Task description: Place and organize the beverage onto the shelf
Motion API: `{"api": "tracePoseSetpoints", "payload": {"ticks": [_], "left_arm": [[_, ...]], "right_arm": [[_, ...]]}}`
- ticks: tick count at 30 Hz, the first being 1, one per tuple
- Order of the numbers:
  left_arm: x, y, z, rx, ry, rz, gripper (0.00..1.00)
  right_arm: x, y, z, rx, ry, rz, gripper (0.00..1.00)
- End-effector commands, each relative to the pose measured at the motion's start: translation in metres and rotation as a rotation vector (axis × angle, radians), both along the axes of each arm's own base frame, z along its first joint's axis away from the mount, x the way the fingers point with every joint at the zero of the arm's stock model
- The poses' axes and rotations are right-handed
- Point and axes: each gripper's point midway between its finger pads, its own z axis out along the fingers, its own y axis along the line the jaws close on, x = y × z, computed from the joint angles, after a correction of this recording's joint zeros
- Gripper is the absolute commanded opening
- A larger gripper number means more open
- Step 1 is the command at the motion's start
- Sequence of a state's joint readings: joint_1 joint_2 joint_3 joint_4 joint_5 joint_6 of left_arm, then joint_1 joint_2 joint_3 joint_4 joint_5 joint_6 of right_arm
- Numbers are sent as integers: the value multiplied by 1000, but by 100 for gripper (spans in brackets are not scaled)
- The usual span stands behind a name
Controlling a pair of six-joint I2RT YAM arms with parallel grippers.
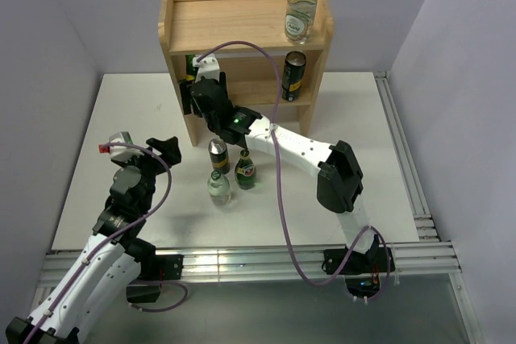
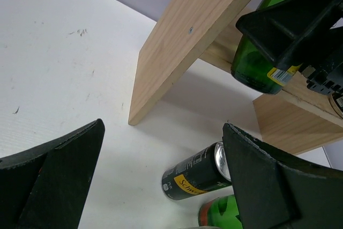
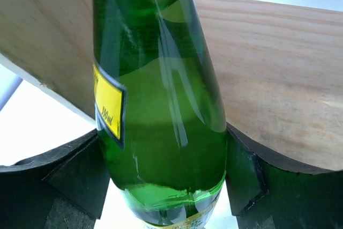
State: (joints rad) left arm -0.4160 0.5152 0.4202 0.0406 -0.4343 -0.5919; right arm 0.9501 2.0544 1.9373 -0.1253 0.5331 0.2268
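The wooden shelf [image 1: 181, 26] stands at the back of the table. A clear bottle [image 1: 300, 10] stands on its top board and a dark can [image 1: 293, 76] on the right of its lower tier. My right gripper [image 1: 197, 78] reaches into the left of the lower tier, shut on a dark green bottle [image 3: 161, 105] that fills the gap between its fingers. On the table in front stand a can [image 1: 218, 155], a green bottle [image 1: 245, 170] and a clear bottle [image 1: 218, 187]. My left gripper [image 1: 165, 149] hangs open to their left, holding nothing, with the can [image 2: 195, 178] in its view.
The shelf's left side panel [image 2: 182, 46] rises just beyond my left gripper. The right arm [image 1: 298, 151] stretches across the table's middle above the three standing drinks. A metal rail [image 1: 242, 262] runs along the near edge and another along the right edge [image 1: 403, 159].
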Motion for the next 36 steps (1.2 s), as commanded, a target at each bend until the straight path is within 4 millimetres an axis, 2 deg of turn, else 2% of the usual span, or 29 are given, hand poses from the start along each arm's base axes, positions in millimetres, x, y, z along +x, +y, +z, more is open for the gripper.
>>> {"api": "tracePoseSetpoints", "payload": {"ticks": [1, 6, 14, 20, 21, 22, 26, 27, 29, 30, 32, 36], "left_arm": [[1, -1, 5, -14, -25, 3, 99], [1, 0, 5, -13, -26, 5, 99], [1, 0, 3, -11, -25, 5, 99], [1, 0, 4, -13, -29, 6, 99], [2, 0, 4, -13, -29, 8, 99], [2, -1, 3, -11, -26, 5, 99], [3, -1, 2, -9, -22, 6, 99], [3, -1, 2, -11, -22, 6, 99], [2, 0, 4, -13, -29, 8, 99], [1, 1, 4, -12, -29, 11, 99], [1, 1, 5, -13, -33, 9, 99], [1, 1, 4, -14, -32, 12, 100]], "right_arm": [[8, -13, 84, 237, -156, -52, 0], [7, -15, 89, 264, -188, -57, 0], [1, -17, 80, 260, -196, -53, 0], [-8, -30, 86, 285, -233, -71, 0], [-15, -33, 96, 303, -249, -68, 0], [-17, -34, 86, 290, -248, -72, 0], [-33, -37, 89, 298, -301, -69, 0], [-37, -38, 97, 311, -328, -65, 0], [-46, -36, 92, 303, -335, -63, 0], [-50, -38, 100, 315, -365, -63, 0], [-58, -36, 98, 306, -379, -62, 0], [-71, -37, 114, 281, -457, -71, 0]]}}
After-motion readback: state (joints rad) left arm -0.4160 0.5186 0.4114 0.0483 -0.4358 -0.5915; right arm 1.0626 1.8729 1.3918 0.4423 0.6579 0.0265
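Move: Still gripped in the right hand, the green bottle stands at its goal, the left end of the middle shelf, whose spot is about 5 cm ahead, straight in line and some 6 cm below. The shelf's black can stands about 4 cm ahead and 28 cm to the right, nearly level; the table's black can is roughly 11 cm back, 4 cm right and 18 cm below. From the left hand, the shelf spot lies about 19 cm ahead, 8 cm right and 2 cm below. Sinking about 2 cm first, with its fingers kept round the green bottle, the right hand pauses briefly, then draws back some 5 to 6 cm towards the robot and out from the shelf's left end. It swings a little right on the way and dips slightly further, while the wrist tips the fingers up by about 10 degrees. ##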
